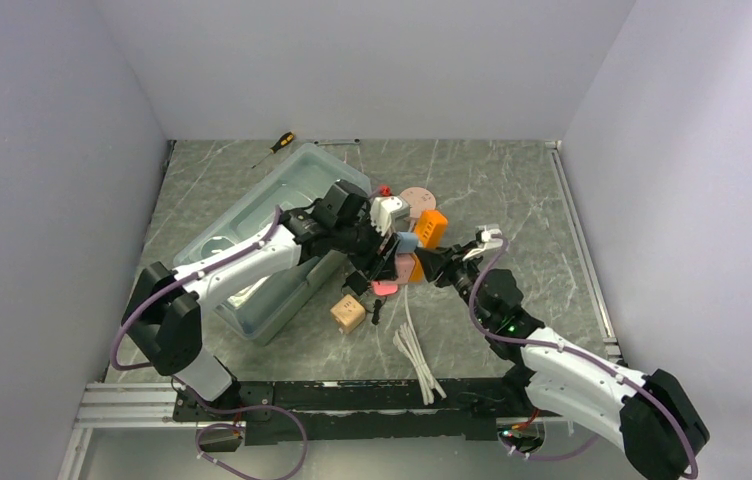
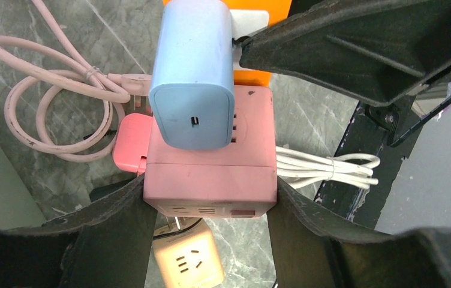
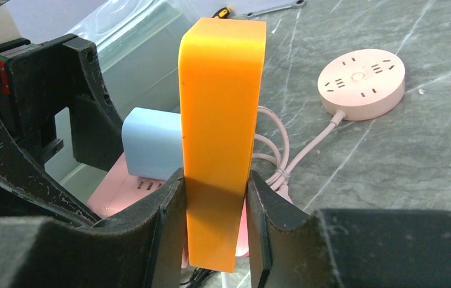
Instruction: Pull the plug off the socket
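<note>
A pink cube socket [image 2: 211, 162] is clamped between my left gripper's [image 2: 211, 201] fingers, held above the table. A light blue plug [image 2: 193, 78] sits in an orange power strip. The orange power strip stands at the socket's far side, and my right gripper [image 3: 217, 222] is shut on its flat sides. The blue plug's prongs are hidden. In the top view the two grippers, left [image 1: 384, 262] and right [image 1: 424, 262], meet at the socket [image 1: 402, 270] mid-table, with the orange power strip just behind.
A clear plastic bin [image 1: 252, 240] lies left of the grippers. A beige cube socket [image 1: 348, 314] and a bundled white cable [image 1: 417, 355] lie below them. A round pink power strip [image 3: 362, 81] with its coiled cable [image 2: 61, 114] lies behind. A screwdriver [image 1: 278, 143] lies at the back.
</note>
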`<state>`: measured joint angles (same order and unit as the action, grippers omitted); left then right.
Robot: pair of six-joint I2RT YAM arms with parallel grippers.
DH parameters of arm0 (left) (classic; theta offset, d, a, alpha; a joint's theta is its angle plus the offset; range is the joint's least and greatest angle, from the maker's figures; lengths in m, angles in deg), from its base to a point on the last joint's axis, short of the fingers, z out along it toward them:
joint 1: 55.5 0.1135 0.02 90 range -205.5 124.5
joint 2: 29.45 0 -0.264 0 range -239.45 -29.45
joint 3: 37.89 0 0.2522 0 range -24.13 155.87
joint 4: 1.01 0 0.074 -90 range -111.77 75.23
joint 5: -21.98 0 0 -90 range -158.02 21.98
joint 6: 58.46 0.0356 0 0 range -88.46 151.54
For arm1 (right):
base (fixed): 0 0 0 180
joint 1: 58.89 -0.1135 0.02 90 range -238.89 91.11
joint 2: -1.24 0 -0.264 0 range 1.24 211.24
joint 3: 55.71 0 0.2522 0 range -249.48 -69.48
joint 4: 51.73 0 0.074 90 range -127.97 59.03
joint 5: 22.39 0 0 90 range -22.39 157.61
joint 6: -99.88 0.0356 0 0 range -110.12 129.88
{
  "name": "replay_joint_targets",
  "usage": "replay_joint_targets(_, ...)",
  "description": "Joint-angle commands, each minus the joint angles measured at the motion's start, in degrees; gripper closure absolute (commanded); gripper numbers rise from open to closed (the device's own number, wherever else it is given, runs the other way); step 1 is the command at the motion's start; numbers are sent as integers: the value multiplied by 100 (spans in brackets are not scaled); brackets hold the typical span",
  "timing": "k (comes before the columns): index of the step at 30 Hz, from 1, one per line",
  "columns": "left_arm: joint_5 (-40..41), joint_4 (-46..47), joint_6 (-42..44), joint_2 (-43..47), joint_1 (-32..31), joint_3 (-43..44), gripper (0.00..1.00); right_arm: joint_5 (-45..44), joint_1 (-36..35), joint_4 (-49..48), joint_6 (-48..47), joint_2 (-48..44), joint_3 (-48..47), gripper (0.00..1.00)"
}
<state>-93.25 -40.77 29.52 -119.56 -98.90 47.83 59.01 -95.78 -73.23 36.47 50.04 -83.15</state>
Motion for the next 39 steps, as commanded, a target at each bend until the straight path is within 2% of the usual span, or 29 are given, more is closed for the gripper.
replay_joint_targets(1, 976, -272, -483, -7, 240, -83, 100, -1478, -79, 242, -361, 65, -334, 100)
replay_joint_targets(10, 1311, -373, -576, -235, 207, -38, 100, -3029, -783, 758, -459, 526, -777, 100)
replay_joint_targets(13, 1328, -428, -529, -227, 208, -6, 100, -3105, -847, 806, -400, 627, -825, 100)
replay_joint_targets(22, 331, -254, -109, 101, 244, -55, 100, -2444, -807, 274, -562, 240, -503, 100)
replay_joint_targets(29, -38, -212, 126, 279, 244, -91, 100, -2207, -613, 271, -421, 180, -449, 100)
replay_joint_targets(31, 139, -213, 299, 315, 136, -118, 100, -2163, -490, 302, -394, 92, -416, 100)
replay_joint_targets(33, 1031, -342, 505, 285, -150, -133, 100, -2070, -280, 383, -347, -43, -381, 100)
replay_joint_targets(35, 1527, -488, 618, 150, -429, -120, 100, -1914, -35, 429, -274, -195, -317, 100)
replay_joint_targets(39, 1554, -616, 515, -197, -586, 8, 100, -1444, 462, 421, -85, -493, -144, 100)
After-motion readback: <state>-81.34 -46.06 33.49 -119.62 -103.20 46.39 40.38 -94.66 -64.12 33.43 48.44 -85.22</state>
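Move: The pink cube socket is already in the left fingers, its middle about 1 cm to the right of that hand's point. From the right hand it lies about 4 cm left, 1 cm back and 1 cm lower. The orange strip it plugs into is in the right fingers, some 5 cm right and 2 cm ahead of the left hand. Just above the cube sits the blue charger, about 4 cm ahead, 2 cm right and 3 cm up from the left hand. The pink cube and orange strip, still pinched one in each hand, are first lowered together about 2 cm, then pulled apart sideways: the left hand draws the cube about 3 cm left while the right draws the strip right, about 6 cm in all, turning some 20 degrees clockwise. The left dips, rises, then sinks again, rolling its left side up; neither grip opens. ##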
